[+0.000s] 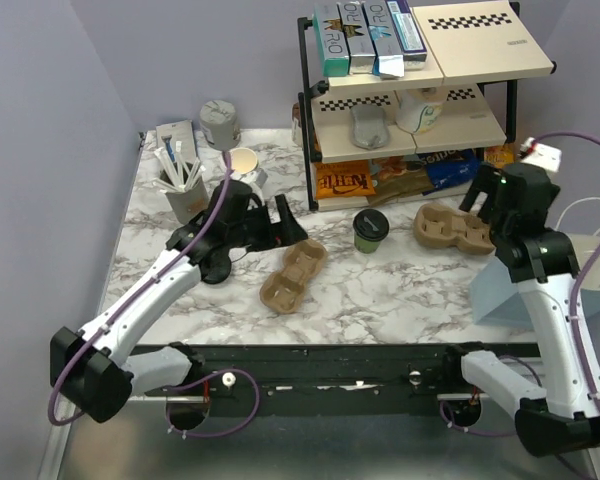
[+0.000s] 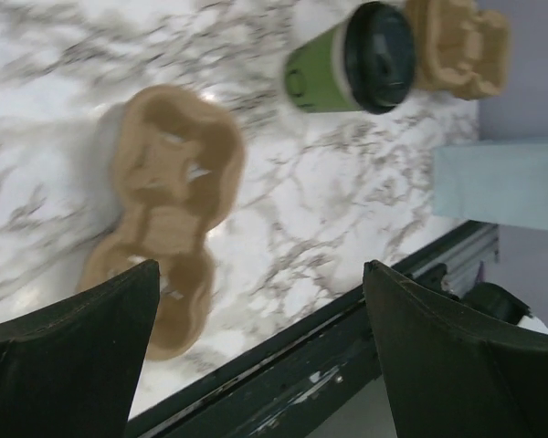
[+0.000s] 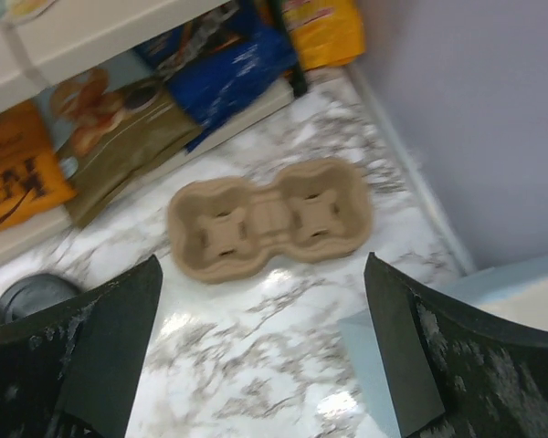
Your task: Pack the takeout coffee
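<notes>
The takeout coffee [image 1: 370, 229], a green cup with a black lid, stands upright on the marble table between two brown pulp cup carriers. One carrier [image 1: 293, 275] lies left of it and the other carrier [image 1: 452, 228] lies to its right. My left gripper [image 1: 288, 222] hovers open just above the left carrier [image 2: 169, 196], with the coffee [image 2: 347, 59] further ahead. My right gripper [image 1: 483, 200] hangs open over the right carrier [image 3: 269, 217], holding nothing. The coffee's lid [image 3: 27, 297] peeks in at the left edge of the right wrist view.
A pale blue paper bag [image 1: 510, 290] sits at the right table edge. A black-framed shelf rack [image 1: 410, 90] with boxes and snack bags stands at the back. A holder of stirrers [image 1: 185, 185], a lidless cup [image 1: 244, 162] and a grey canister [image 1: 220, 122] are back left.
</notes>
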Available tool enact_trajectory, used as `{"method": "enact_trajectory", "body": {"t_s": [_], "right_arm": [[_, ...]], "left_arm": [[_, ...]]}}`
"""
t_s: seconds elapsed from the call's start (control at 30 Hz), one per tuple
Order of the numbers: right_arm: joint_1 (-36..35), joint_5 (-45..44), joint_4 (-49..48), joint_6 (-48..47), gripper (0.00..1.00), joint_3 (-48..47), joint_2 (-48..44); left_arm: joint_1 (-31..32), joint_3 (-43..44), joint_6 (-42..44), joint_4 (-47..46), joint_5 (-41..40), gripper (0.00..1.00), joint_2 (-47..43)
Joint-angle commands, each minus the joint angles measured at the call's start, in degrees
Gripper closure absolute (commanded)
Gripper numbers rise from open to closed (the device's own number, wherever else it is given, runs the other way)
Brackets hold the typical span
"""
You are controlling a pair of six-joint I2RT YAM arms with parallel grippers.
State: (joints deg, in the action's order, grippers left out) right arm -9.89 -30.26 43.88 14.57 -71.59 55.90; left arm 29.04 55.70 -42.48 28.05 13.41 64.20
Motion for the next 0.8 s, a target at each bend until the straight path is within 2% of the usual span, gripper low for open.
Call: {"method": "enact_trajectory", "body": {"t_s": [0.0, 0.07, 0.23, 0.37, 0.47, 0.53, 0.57, 0.6, 0.67, 0.7, 0.77], "right_arm": [[9.61, 0.11, 3.84, -0.86, 0.00, -0.74, -2.29], [13.82, -1.63, 5.42, 1.60, 0.00, -1.27, -2.29], [15.78, -3.58, 12.89, 7.12, 0.00, -1.80, -2.46], [15.87, 4.12, 13.78, 6.71, 0.03, 4.08, -5.36], [15.78, 11.16, 14.13, 4.77, 0.17, 5.94, -5.89], [15.78, 13.12, 14.66, 4.07, 0.30, 5.68, -6.06], [15.78, 13.64, 14.74, 3.98, 0.40, 5.15, -6.15], [15.78, 13.39, 14.92, 3.72, 0.55, 5.06, -6.24], [15.78, 11.55, 15.44, 3.28, 0.75, 3.84, -6.07], [15.78, 11.02, 16.49, 3.01, 0.89, 2.87, -5.98], [15.87, 10.05, 16.68, 1.52, 0.99, 1.29, -6.06]], "left_arm": [[4.88, 5.19, 0.29, -7.66, 1.97, 0.01, 7.41], [5.85, 6.95, 0.12, -8.63, 3.11, 0.01, 11.28], [7.09, 8.99, 0.73, -8.72, 3.99, 0.01, 14.72], [7.00, 8.28, 1.26, -7.31, 2.94, 0.01, 15.34], [7.00, 7.58, 1.70, -6.35, 2.24, 0.01, 15.34], [7.00, 6.71, 1.70, -5.91, 1.80, 0.01, 14.90], [7.09, 6.53, 1.61, -5.64, 1.36, 0.01, 14.72], [7.09, 6.44, 1.61, -5.38, 1.10, 0.01, 14.55], [7.09, 6.00, 1.61, -4.59, 0.31, 0.01, 14.02], [7.09, 5.82, 1.70, -4.41, -0.13, 0.01, 13.76], [7.00, 5.12, 1.79, -3.97, -0.66, 0.01, 12.70]]}}
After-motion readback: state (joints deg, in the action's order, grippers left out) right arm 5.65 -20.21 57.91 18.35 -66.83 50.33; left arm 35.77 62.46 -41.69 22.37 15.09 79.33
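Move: For the right hand, the near-left part of the paper bag's rim lies about 7 cm back, 4 cm to the right and 7 cm below; the right cardboard tray is some 7 cm ahead, 6 cm left and 24 cm down. The lidded coffee cup stands about 8 cm ahead of the left hand, 14 cm to its right and 11 cm below, while the left cardboard tray lies 2 cm ahead, straight below by 14 cm. The empty right hand swings on past the bag's left rim by about 7 cm to the right while drawing back, then curls some 3 cm to the left and sinks, ending about 6 cm lower with the fingers tipped farther down, and shuts from wide open to nearly closed, pinching the thin rim between the fingertips. Meanwhile the left hand, wide open and touching nothing, goes about 7 cm right and a little forward towards the coffee cup, turning slightly clockwise, and hovers there a couple of centimetres lower. ##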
